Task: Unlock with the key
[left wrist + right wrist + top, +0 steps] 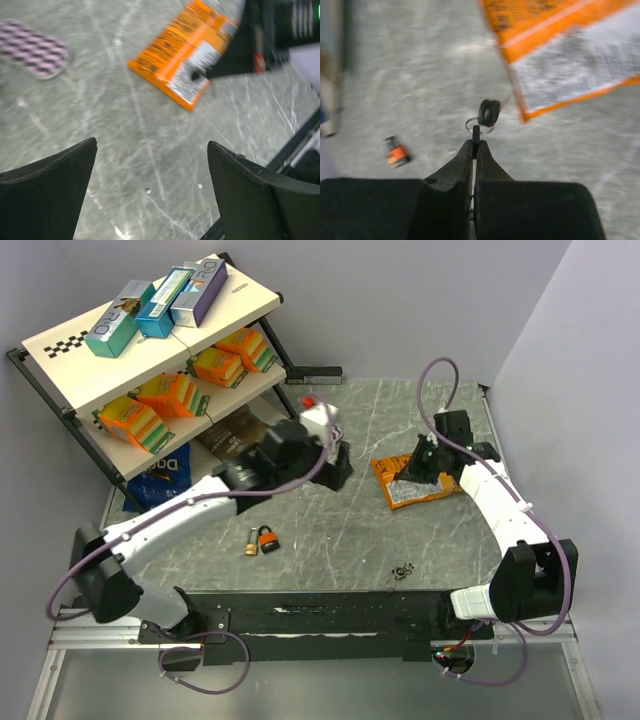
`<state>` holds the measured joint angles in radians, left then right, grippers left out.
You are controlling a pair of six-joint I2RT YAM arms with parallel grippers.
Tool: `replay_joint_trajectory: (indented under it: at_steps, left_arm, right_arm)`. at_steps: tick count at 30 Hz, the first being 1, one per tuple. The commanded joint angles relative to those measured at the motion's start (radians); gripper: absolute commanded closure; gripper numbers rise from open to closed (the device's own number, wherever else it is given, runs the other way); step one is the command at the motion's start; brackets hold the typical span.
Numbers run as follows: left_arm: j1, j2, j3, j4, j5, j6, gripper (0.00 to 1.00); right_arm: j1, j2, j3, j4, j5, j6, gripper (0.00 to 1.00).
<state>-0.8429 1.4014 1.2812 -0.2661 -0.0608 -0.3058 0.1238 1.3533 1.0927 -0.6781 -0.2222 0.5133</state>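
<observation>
An orange padlock (267,539) lies on the grey table, left of centre; the right wrist view shows it small and blurred as the padlock (396,152), well left of the fingers. My right gripper (476,142) is shut on the black head of a key (476,132). A ring (480,125) with a second black key head (489,113) hangs from it. From above, the right gripper (412,470) hovers over the left end of an orange packet (415,480). My left gripper (151,144) is open above bare table with nothing between its fingers, and the left gripper (335,466) sits near the table's middle.
A slanted shelf (60,345) with boxes and orange packs stands at the back left. A blue bag (165,475) lies below it. A small metal item (403,570) rests near the front edge. A dark rail (310,612) runs along the near side.
</observation>
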Motion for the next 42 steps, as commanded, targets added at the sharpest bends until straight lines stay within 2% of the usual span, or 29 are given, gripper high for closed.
replay_joint_trajectory:
  at_steps: [1,6,9,13,20,30,38,40,42]
  left_arm:
    - [-0.094,0.060,0.079,0.030,-0.065,0.076,0.05]
    - [-0.194,0.140,0.109,0.071,-0.149,0.143,0.08]
    - [-0.237,0.180,0.122,0.076,-0.230,0.168,0.12]
    - [-0.255,0.208,0.116,0.100,-0.258,0.180,0.14]
    - [-0.272,0.255,0.142,0.119,-0.381,0.198,0.29]
    - [-0.282,0.315,0.174,0.120,-0.393,0.229,0.50]
    - [-0.285,0.341,0.185,0.103,-0.412,0.232,0.52]
    - [-0.285,0.343,0.181,0.107,-0.409,0.237,0.61]
    - [-0.286,0.356,0.190,0.097,-0.406,0.238,0.76]
  right_arm:
    - [0.019,-0.045,0.094,0.009,-0.192,0.109,1.00]
    - [0.066,-0.042,0.099,0.080,-0.291,0.249,1.00]
    - [0.098,-0.030,0.119,0.086,-0.290,0.261,1.00]
    - [0.106,-0.016,0.136,0.066,-0.296,0.263,1.00]
    - [0.111,-0.022,0.133,0.060,-0.301,0.257,1.00]
    - [0.111,-0.006,0.141,0.052,-0.313,0.246,1.00]
    - [0.109,0.000,0.145,0.052,-0.319,0.246,1.00]
    - [0.109,0.001,0.144,0.055,-0.321,0.248,1.00]
    - [0.108,0.003,0.142,0.058,-0.324,0.251,1.00]
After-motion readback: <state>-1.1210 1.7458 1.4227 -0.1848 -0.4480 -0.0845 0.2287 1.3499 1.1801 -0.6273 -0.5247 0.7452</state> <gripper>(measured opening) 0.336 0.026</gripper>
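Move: The black-headed key hangs from the shut right fingertips, about 3 cm below the right hand point, 1 cm ahead and 2 cm left. From the left hand it lies about 16 cm right, 3 cm ahead and 15 cm lower. The left gripper is some 18 cm left of the right hand, 2 cm back and 12 cm higher. The orange bag lies 7 cm ahead, 20 cm right and 25 cm below the left hand; the orange padlock 5 cm back, 14 cm left and 26 cm below it. Carry the gripped key left and up with the right gripper, about 11 cm, towards the left gripper, rolling its left side up some 20 degrees, then hold it there. Bring the left gripper right and down to the key, first drawing back 4 cm and then easing forward again, and narrow its wide-open fingers to under half around the blade without closing on it. ##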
